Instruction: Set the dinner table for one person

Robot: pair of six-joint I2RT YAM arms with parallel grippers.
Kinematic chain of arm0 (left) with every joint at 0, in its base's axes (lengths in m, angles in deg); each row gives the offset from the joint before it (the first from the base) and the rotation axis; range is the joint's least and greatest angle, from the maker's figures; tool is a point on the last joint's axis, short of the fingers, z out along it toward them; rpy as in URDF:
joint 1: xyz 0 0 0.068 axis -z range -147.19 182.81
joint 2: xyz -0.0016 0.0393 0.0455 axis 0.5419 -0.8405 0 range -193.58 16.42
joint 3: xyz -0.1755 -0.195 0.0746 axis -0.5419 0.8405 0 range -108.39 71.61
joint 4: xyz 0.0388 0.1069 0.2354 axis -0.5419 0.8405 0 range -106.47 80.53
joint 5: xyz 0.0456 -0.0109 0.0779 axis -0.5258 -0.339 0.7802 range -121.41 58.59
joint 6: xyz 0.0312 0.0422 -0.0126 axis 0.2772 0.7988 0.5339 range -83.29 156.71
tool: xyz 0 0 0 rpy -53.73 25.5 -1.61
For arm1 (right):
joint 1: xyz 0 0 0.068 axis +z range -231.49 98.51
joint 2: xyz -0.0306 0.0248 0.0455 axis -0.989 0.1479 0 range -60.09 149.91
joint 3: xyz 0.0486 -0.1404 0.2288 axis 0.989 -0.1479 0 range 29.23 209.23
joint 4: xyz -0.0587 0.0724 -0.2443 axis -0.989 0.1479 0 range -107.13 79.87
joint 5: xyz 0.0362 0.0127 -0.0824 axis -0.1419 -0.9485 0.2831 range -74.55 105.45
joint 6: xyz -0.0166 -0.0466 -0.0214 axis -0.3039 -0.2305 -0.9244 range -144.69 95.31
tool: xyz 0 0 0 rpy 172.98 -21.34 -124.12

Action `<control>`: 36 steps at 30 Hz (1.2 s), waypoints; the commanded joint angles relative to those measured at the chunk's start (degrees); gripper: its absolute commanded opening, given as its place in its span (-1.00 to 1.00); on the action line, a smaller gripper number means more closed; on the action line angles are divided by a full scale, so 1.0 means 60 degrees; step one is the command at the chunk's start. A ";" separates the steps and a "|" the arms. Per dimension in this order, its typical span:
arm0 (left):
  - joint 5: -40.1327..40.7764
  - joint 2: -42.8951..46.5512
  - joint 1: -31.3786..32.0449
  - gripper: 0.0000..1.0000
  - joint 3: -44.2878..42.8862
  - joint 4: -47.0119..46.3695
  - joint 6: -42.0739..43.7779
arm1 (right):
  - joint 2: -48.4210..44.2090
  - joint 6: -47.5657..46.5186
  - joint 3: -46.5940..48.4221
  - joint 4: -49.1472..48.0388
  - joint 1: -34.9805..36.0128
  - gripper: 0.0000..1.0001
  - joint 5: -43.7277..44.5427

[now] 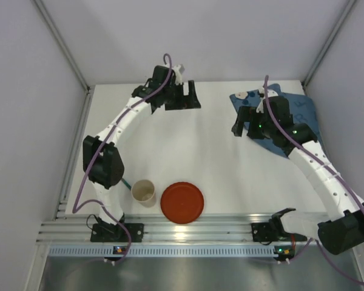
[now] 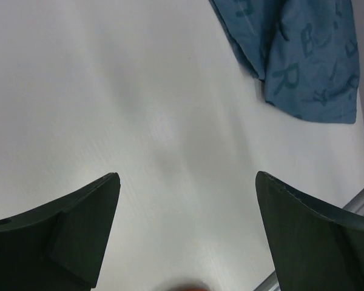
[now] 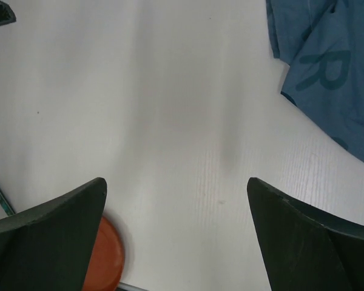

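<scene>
The dinner table (image 1: 218, 160) is a white tabletop with a ribbed rail (image 1: 200, 228) along its near edge. A red plate (image 1: 182, 202) and a beige cup (image 1: 144, 192) stand near that rail. A crumpled blue placemat (image 1: 297, 115) printed with letters lies at the far right. My left gripper (image 1: 183, 100) hovers open over bare table at the far middle, nothing between its fingers (image 2: 79, 230). My right gripper (image 1: 246, 127) is open beside the placemat's left edge. In the right wrist view the right gripper (image 3: 176, 180) frames bare table, with the plate (image 3: 106, 254) by its left finger.
A thin teal stick (image 1: 127, 180) lies left of the cup and shows again as a teal stick (image 3: 0, 195) in the right wrist view. Grey walls close the table on three sides. The placemat (image 2: 303, 54) fills the upper right of the left wrist view.
</scene>
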State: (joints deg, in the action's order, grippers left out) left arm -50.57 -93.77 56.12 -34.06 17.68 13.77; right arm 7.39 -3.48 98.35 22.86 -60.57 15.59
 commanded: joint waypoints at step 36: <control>-0.0030 -0.8762 0.3322 0.97 -0.5577 -0.5558 -0.7438 | -0.3849 0.1665 0.0227 0.6357 -0.0485 0.99 0.3184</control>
State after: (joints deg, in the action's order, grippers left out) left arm -50.22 -141.75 74.94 -65.88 -13.62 -22.36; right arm -15.01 5.68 97.08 56.78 -62.93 32.47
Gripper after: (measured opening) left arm 0.983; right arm 0.996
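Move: The blue cloth is what my left hand is heading for: its middle is about 42 cm to the right, 4 cm ahead and some 21 cm below, its nearer left edge only about 28 cm to the right. The red plate lies roughly 32 cm back and 3 cm left of that hand, the cup about 28 cm back and 18 cm left. From my right hand the cloth's middle is about 17 cm ahead, 21 cm right and 22 cm below. I swing my left hand some 27 cm to the right and 16 cm down to the cloth's left edge, after a first short reach forward, levelling out low while still sliding right; its wrist rolls left side down and the fingers stay wide open. My right hand makes room, backing off about 14 cm and 11 cm right at the same height, open, turning some 20 degrees clockwise. ##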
